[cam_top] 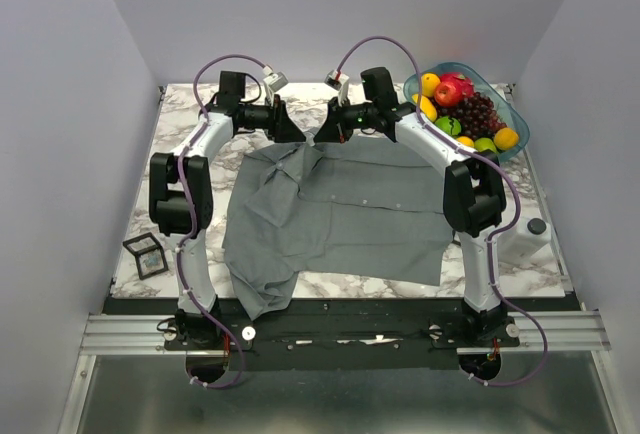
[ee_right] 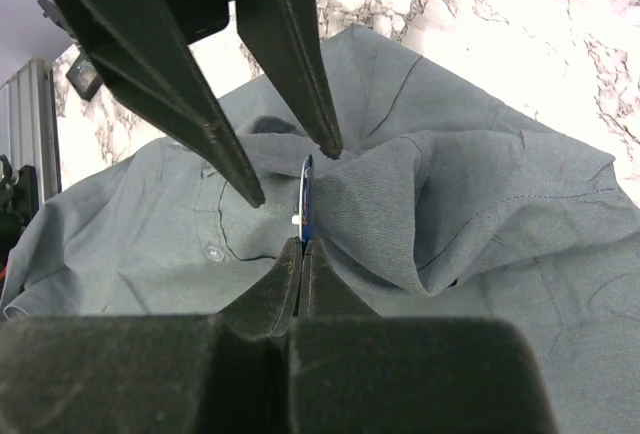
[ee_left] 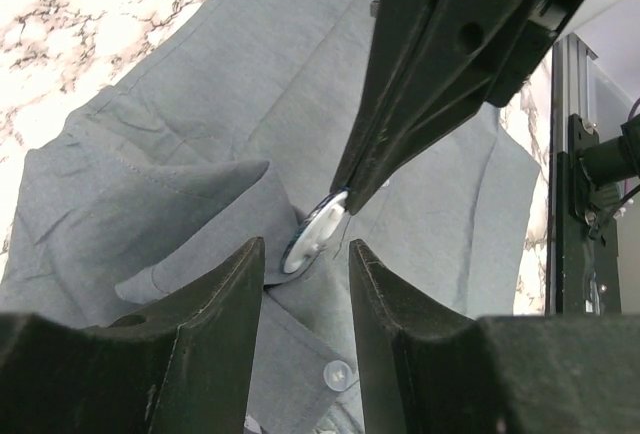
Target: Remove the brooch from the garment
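The grey garment [cam_top: 340, 214] lies spread on the marble table, its collar at the far side where both grippers meet. The brooch [ee_right: 308, 194] stands edge-on at the collar, blue-faced with a white back [ee_left: 315, 232]. My right gripper [ee_right: 303, 246] is shut, pinching the brooch's lower edge; from the left wrist it reaches in from the upper right [ee_left: 345, 199]. My left gripper [ee_left: 305, 246] is open, its two fingers straddling the brooch and the raised cloth without touching them [ee_right: 295, 174]. In the top view the brooch is a small pale spot between the left gripper [cam_top: 300, 134] and the right gripper [cam_top: 322, 134].
A blue bowl [cam_top: 505, 119] of fruit stands at the back right. A black wire-frame cube [cam_top: 146, 254] sits at the left front, a white container [cam_top: 527, 239] at the right. A pale shirt button [ee_left: 338, 374] lies just below the left fingers.
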Tool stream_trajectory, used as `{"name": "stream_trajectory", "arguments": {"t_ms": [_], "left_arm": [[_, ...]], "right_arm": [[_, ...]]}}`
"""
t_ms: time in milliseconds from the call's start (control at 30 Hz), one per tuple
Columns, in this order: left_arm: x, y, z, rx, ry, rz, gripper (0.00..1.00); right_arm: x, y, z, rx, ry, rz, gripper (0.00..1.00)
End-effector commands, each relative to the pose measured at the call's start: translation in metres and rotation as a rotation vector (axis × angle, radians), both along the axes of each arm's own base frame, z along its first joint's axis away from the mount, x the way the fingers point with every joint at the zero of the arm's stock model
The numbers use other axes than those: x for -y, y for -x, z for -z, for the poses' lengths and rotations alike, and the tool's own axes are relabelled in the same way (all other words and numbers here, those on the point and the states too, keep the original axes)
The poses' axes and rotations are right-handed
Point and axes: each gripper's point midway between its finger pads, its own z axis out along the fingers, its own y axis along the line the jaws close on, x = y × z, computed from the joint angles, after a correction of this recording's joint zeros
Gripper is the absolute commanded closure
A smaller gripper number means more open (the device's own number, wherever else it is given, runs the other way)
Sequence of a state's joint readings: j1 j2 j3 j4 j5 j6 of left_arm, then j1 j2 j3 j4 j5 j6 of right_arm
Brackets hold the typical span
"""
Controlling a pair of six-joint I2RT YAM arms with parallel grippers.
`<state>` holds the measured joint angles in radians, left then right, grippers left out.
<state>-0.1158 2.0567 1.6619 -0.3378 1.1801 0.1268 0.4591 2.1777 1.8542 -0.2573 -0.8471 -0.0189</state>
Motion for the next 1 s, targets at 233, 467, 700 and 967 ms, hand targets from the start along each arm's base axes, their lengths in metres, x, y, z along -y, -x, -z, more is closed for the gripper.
{"name": "stream_trajectory", "arguments": {"t_ms": [233, 467, 700, 967], "left_arm": [[0.005, -0.014, 0.001, 0.036, -0.001, 0.009, 0.55], [0.013, -0.008, 0.0, 0.02, 0.025, 0.048, 0.59], [0.025, 0.001, 0.007, -0.002, 0.002, 0.099, 0.74], [0.009, 0.012, 0.004, 0.064, -0.124, 0.144, 0.89]], "right_arm": [[-0.002, 0.004, -0.005, 0.004, -0.002, -0.011, 0.99], [-0.002, 0.004, -0.003, 0.0, -0.002, -0.013, 1.0], [-0.002, 0.002, -0.003, 0.004, 0.003, -0.004, 1.0], [0.001, -0.002, 0.001, 0.006, 0.023, 0.025, 0.99]]}}
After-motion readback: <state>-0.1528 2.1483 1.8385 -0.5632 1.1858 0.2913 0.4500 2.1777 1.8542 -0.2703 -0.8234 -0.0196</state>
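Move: The brooch is in the right fingertips, its middle about 1 cm left of the right hand and level with it. From the left hand, whose fingers are open, it lies about 2 cm to the right, 1 cm lower and neither ahead nor back. The garment's raised fold is roughly 5 cm back from the left hand, straight behind and about 5 cm lower. Left hand dips, partly rises, then shifts right about 1.5 cm and pinches the brooch the right still holds. ##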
